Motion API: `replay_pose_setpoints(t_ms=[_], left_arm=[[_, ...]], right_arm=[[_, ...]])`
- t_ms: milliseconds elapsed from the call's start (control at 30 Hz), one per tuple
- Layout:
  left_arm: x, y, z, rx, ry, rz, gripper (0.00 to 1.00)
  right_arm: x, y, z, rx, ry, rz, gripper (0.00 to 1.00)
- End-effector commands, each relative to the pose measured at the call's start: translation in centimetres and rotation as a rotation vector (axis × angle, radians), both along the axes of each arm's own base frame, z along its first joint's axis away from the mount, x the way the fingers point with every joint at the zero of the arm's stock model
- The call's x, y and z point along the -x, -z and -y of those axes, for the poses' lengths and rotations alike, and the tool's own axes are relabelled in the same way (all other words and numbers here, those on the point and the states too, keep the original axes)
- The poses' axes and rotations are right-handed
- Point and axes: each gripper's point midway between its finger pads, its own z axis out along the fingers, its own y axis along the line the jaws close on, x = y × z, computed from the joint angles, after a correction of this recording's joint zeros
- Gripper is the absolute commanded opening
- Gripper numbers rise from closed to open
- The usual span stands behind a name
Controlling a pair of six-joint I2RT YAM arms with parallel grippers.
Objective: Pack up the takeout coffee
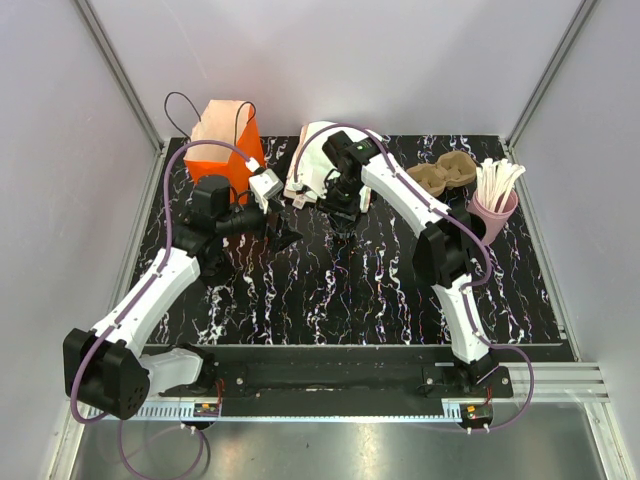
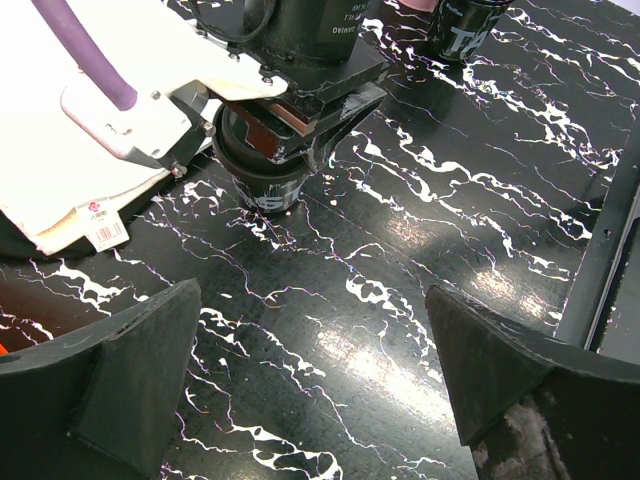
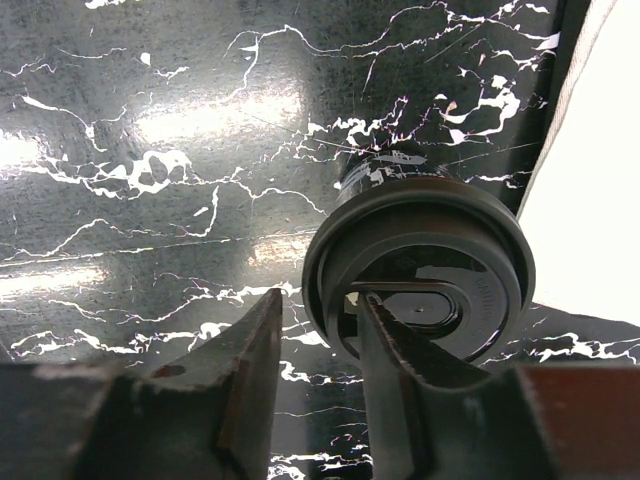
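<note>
The takeout coffee [image 3: 420,262] is a black cup with a black lid, standing upright on the black marbled table. In the left wrist view, the cup [image 2: 262,185] shows beneath the right gripper's fingers. My right gripper [image 3: 318,297] hangs just above the cup and is open. One finger is outside the lid's rim and the other is over the lid, with a gap visible at the rim. From above, the right gripper [image 1: 342,220] hides the cup. My left gripper [image 2: 312,300] is open wide over bare table, a little short of the cup, with nothing between its fingers.
An orange paper bag [image 1: 225,140] stands at the back left, with a white bag [image 1: 310,160] beside it. A cardboard cup carrier [image 1: 445,175] and a pink cup of white sticks [image 1: 495,210] sit at the back right. Another black cup [image 2: 470,25] stands beyond the right gripper.
</note>
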Motion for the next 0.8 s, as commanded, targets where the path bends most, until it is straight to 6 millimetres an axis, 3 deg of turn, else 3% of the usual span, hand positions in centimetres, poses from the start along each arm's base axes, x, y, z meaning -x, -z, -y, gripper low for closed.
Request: replay_pose_setpoints(t_ms=[0,100,367,533,600,733,767], left_arm=[[-0.6,-1.0,0.2,0.020,0.014,0.055,0.99],[-0.5,-1.0,0.2,0.022,0.017,0.054,0.99],[-0.6,-1.2,0.4,0.028,0.017,0.049,0.99],[-2.5,-0.6,0.6,0.028,-0.036,-0.006,0.99],[-3.6,-0.2,1.0,0.023,-0.048,-0.027,0.99],[-5.9,0.3,1.8,-0.007,-0.106,-0.044,0.99],[-6.3,0.3,2.3,-0.017,-0.112,-0.044,0.99]], right_arm=[[0.1,-4.1,-0.5,-0.052,-0.025,0.092,0.44],[0.3,-5.2,-0.6,-0.076,-0.022,0.101,0.51],[1.8,-8.1,-0.8,-0.144,-0.021,0.092,0.57],[0.6,-11.6,-0.5,-0.243,0.184,0.097,0.65],[-0.1,-13.0,0.5,-0.309,0.287,0.065,0.67],[-2.7,-13.7,3.6,-0.406,0.511,0.069,0.77],[-2.8,-14.6,4.2,-0.442,0.544,0.088,0.82]])
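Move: The lidded cup stands right under my right fingertips, which are at the back part of its lid: its middle is about 3 cm ahead, 1 cm to the left and 6 cm below. The white cloth lies some 18 cm ahead and 3 cm left of that hand, the second cup about 22 cm right and 3 cm back. From my left hand the lidded cup is some 10 cm ahead, 11 cm right and 17 cm below, the orange bag about 18 cm ahead and 11 cm left. I lift my right fingers off the lid and rise faster and faster, about 9 cm, opening them further; late in the climb the hand turns roughly 20 degrees clockwise, its left side tipping up, and starts to swing right and forward. Only near the end does my left hand, still wide open, set off forward and down by 4 to 5 cm towards the lidded cup, tipping slightly down. ##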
